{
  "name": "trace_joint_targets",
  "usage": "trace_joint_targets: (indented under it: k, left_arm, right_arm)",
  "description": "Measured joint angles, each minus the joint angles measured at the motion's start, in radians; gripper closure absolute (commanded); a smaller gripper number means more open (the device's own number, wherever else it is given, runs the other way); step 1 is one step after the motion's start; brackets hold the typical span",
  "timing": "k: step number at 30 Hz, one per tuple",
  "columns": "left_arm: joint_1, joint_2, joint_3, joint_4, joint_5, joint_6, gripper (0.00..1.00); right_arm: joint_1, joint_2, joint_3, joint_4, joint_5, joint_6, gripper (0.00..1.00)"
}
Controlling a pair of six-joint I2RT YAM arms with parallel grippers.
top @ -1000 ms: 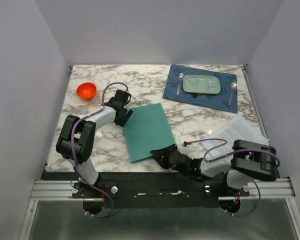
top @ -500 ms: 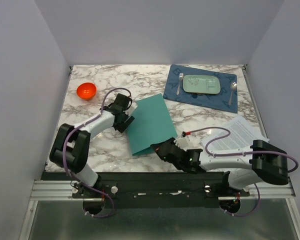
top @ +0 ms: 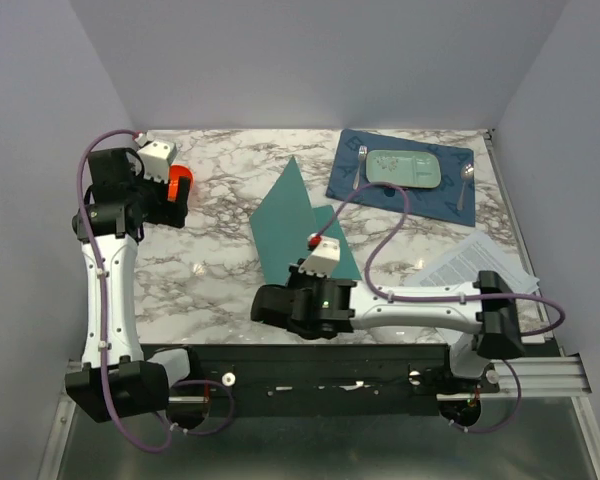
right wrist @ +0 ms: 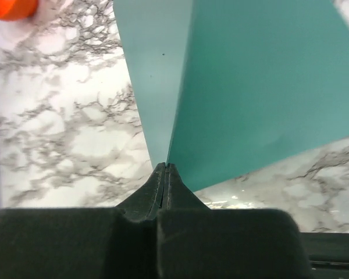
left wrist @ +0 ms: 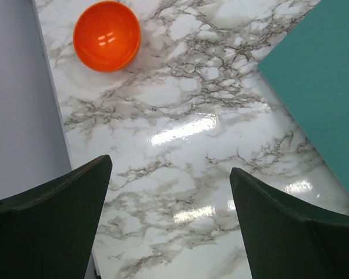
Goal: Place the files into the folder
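The teal folder (top: 288,212) lies mid-table with its cover lifted and standing tilted on edge. My right gripper (top: 266,302) is shut on the cover's near corner; in the right wrist view the closed tips (right wrist: 165,167) pinch the thin edge between the paler inner face and the darker teal face (right wrist: 262,87). The files (top: 480,262), white printed sheets, lie at the right edge of the table, partly hidden by the right arm. My left gripper (top: 176,190) hangs high at the back left, open (left wrist: 170,164) over bare marble, with the folder's edge (left wrist: 326,87) off to its right.
An orange bowl (top: 181,179) (left wrist: 107,36) sits at the back left, just under the left gripper. A dark blue placemat (top: 450,195) at the back right carries a pale green tray (top: 403,168), a fork (top: 358,165) and a spoon (top: 467,172).
The right gripper closed on the folder's near corner and raised the cover, sliding left. The left arm drew away from the folder's left edge, rising toward the orange bowl.
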Motion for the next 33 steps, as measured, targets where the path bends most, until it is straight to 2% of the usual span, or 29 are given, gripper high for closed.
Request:
trace_joint_targets:
  k: [3,6,10,14,18,21,22,25,30,33]
  left_arm:
    - [0.123,-0.016,0.000,-0.059,0.098,0.000,0.01]
    - [0.267,0.014,0.000,-0.092,0.187,-0.005,0.01]
    - [0.388,0.069,-0.016,-0.105,0.267,-0.005,0.01]
    - [0.438,0.082,-0.037,-0.125,0.322,-0.003,0.01]
    - [0.448,0.070,-0.055,-0.124,0.348,0.001,0.01]
    - [0.448,0.055,-0.084,-0.126,0.352,0.007,0.01]
    - [0.448,0.053,-0.090,-0.126,0.352,0.009,0.01]
    - [0.448,0.051,-0.100,-0.127,0.351,0.016,0.01]
    - [0.448,0.051,-0.100,-0.127,0.351,0.020,0.01]
    - [0.448,0.051,-0.100,-0.127,0.350,0.022,0.01]
  right_arm:
    - [0.044,0.168,0.239,-0.224,0.081,-0.015,1.00]
    - [0.080,0.315,0.389,-0.339,0.144,-0.039,1.00]
    - [0.116,0.407,0.409,-0.435,0.179,-0.084,0.99]
    - [0.148,0.425,0.406,-0.464,0.203,-0.211,0.99]
    - [0.206,0.401,0.307,-0.247,0.201,-0.538,0.99]
    - [0.237,0.392,0.218,-0.010,0.140,-0.774,0.81]
    - [0.243,0.393,0.208,0.034,0.114,-0.821,0.70]
    - [0.243,0.393,0.204,0.137,0.040,-0.911,0.53]
    - [0.240,0.388,0.193,0.231,-0.092,-0.956,0.51]
    - [0.240,0.332,0.104,0.290,-0.163,-0.946,0.48]
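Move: My right hand still pinches the near corner of the folder's raised cover. The bare marble where I'm laying it lies about 21 cm to this hand's left, roughly level with it and some 14 cm below. The folder's lower panel has its middle about 12 cm straight ahead, 15 cm below. The files lie some 42 cm to the right and 8 cm ahead. From my empty left hand, that bare marble is about 13 cm back, 2 cm right and 23 cm below. I swing the cover over to the left with my right hand: a short lift leftward, then back, left and down, roughly 10 cm each way, turning the wrist some 50 degrees counter-clockwise while its left side rolls down. Late on, my fingers open half-way and let go of the cover near the table's front edge. My open left hand draws off leftward, a little down and back. ##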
